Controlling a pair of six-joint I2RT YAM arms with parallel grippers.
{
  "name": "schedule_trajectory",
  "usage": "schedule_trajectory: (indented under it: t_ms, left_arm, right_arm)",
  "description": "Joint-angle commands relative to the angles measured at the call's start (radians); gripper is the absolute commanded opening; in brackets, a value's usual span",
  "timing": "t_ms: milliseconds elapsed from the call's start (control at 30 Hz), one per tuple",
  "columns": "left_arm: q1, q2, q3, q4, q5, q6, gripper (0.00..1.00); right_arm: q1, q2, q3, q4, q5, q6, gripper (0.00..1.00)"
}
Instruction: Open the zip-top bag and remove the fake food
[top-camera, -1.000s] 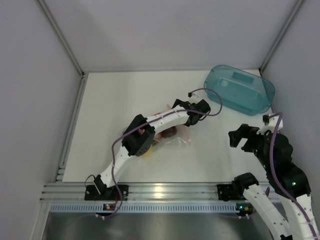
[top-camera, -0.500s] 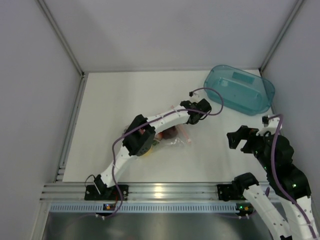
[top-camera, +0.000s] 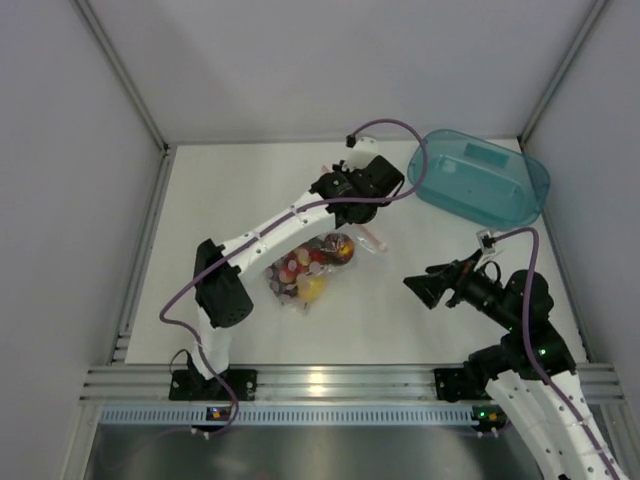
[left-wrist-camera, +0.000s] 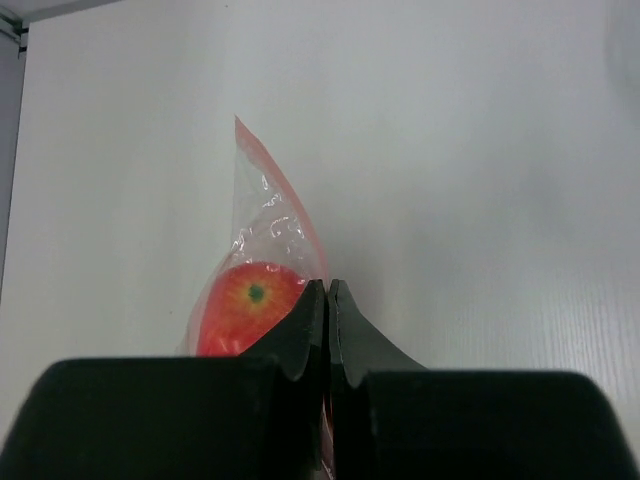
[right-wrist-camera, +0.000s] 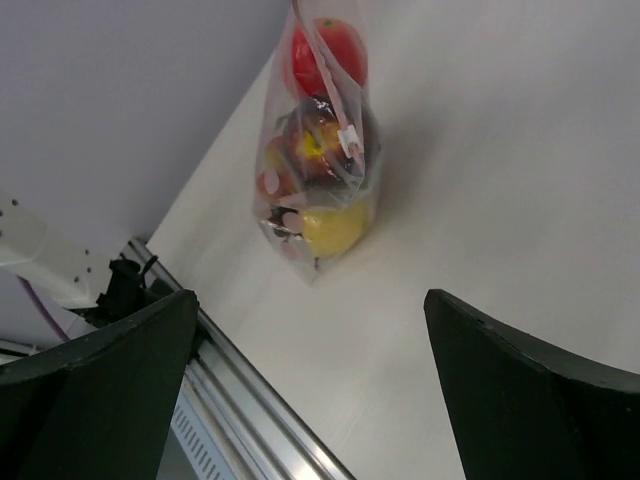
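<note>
The clear zip-top bag (top-camera: 310, 268) holds the fake food: a red apple (left-wrist-camera: 248, 300), dark grapes (right-wrist-camera: 318, 130), a yellow lemon (right-wrist-camera: 335, 225) and small red berries. My left gripper (left-wrist-camera: 327, 290) is shut on the bag's pink-red zip edge (left-wrist-camera: 290, 205), right beside the apple. In the top view that left gripper (top-camera: 348, 212) is at the bag's far end, and the bag trails toward the near left. My right gripper (right-wrist-camera: 310, 300) is open and empty. It points at the bag from the right (top-camera: 418, 285) with a gap of table between them.
A teal translucent tub (top-camera: 480, 180) lies at the back right, close to the left wrist. The aluminium rail (top-camera: 320, 380) runs along the near edge. Grey walls enclose the white table (top-camera: 230, 200) on three sides.
The left gripper shut on the bag's zip edge and lifted it up, raising the bag off the table. The right gripper swung left and now faces the bag.
</note>
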Motion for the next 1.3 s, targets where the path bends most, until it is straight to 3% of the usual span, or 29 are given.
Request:
schedule_trajectory:
  t_ms: [0, 167, 267, 333, 600, 900, 1033, 1133, 1267]
  left_arm:
    - [0.005, -0.118, -0.028, 0.001, -0.012, -0.028, 0.00]
    - [0.006, -0.230, -0.086, 0.002, 0.039, -0.094, 0.00]
    - [0.005, -0.299, -0.132, 0.009, 0.109, -0.153, 0.00]
    - [0.005, -0.334, -0.155, 0.010, 0.143, -0.195, 0.00]
    - [0.005, -0.417, -0.212, 0.010, 0.117, -0.252, 0.00]
    - [0.005, -0.477, -0.261, 0.009, 0.088, -0.270, 0.00]
    - [0.005, -0.497, -0.275, 0.010, 0.086, -0.279, 0.00]
    - [0.005, -0.503, -0.280, 0.010, 0.088, -0.279, 0.00]
    - [0.005, -0.511, -0.286, 0.009, 0.077, -0.275, 0.00]
  right_arm:
    - [-0.008, 0.038, -0.036, 0.379, -0.183, 0.089, 0.97]
    - [0.034, 0.176, -0.056, 0.552, -0.179, 0.052, 0.87]
    - [0.125, 0.262, -0.024, 0.559, -0.080, -0.104, 0.81]
    - [0.221, 0.295, -0.024, 0.591, 0.048, -0.187, 0.80]
    - [0.538, 0.479, -0.010, 0.769, 0.267, -0.293, 0.74]
    - [0.718, 0.560, -0.044, 0.968, 0.471, -0.319, 0.72]
    - [0.753, 0.606, -0.041, 1.039, 0.531, -0.315, 0.60]
    - [0.776, 0.657, -0.009, 1.042, 0.562, -0.337, 0.43]
    - [0.788, 0.681, -0.007, 1.060, 0.571, -0.342, 0.29]
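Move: The bag's white zip slider hangs off the near end of the raised zip edge, some 8 cm ahead of the open right hand, 10 cm to its left and 5 cm lower. The dark fruit with the yellow patch is about 12 cm ahead of that hand, 17 cm left and 12 cm below; the lemon about 5 cm ahead, 22 cm left and 18 cm below. From the left hand, already pinching the zip edge, the slider lies roughly 9 cm back, 5 cm right and 5 cm lower. The bag, still pinched at its zip edge, is drawn up about 7 cm, back 6–7 and left 6 by the left hand, which rolls its left side down some 20 degrees. Meanwhile the right hand travels about 17 cm left to meet the slider end, its fingertips tilting up about 25 degrees and swinging a little counter-clockwise, and late on it narrows its fingers to about a third open around the edge beside the slider. ##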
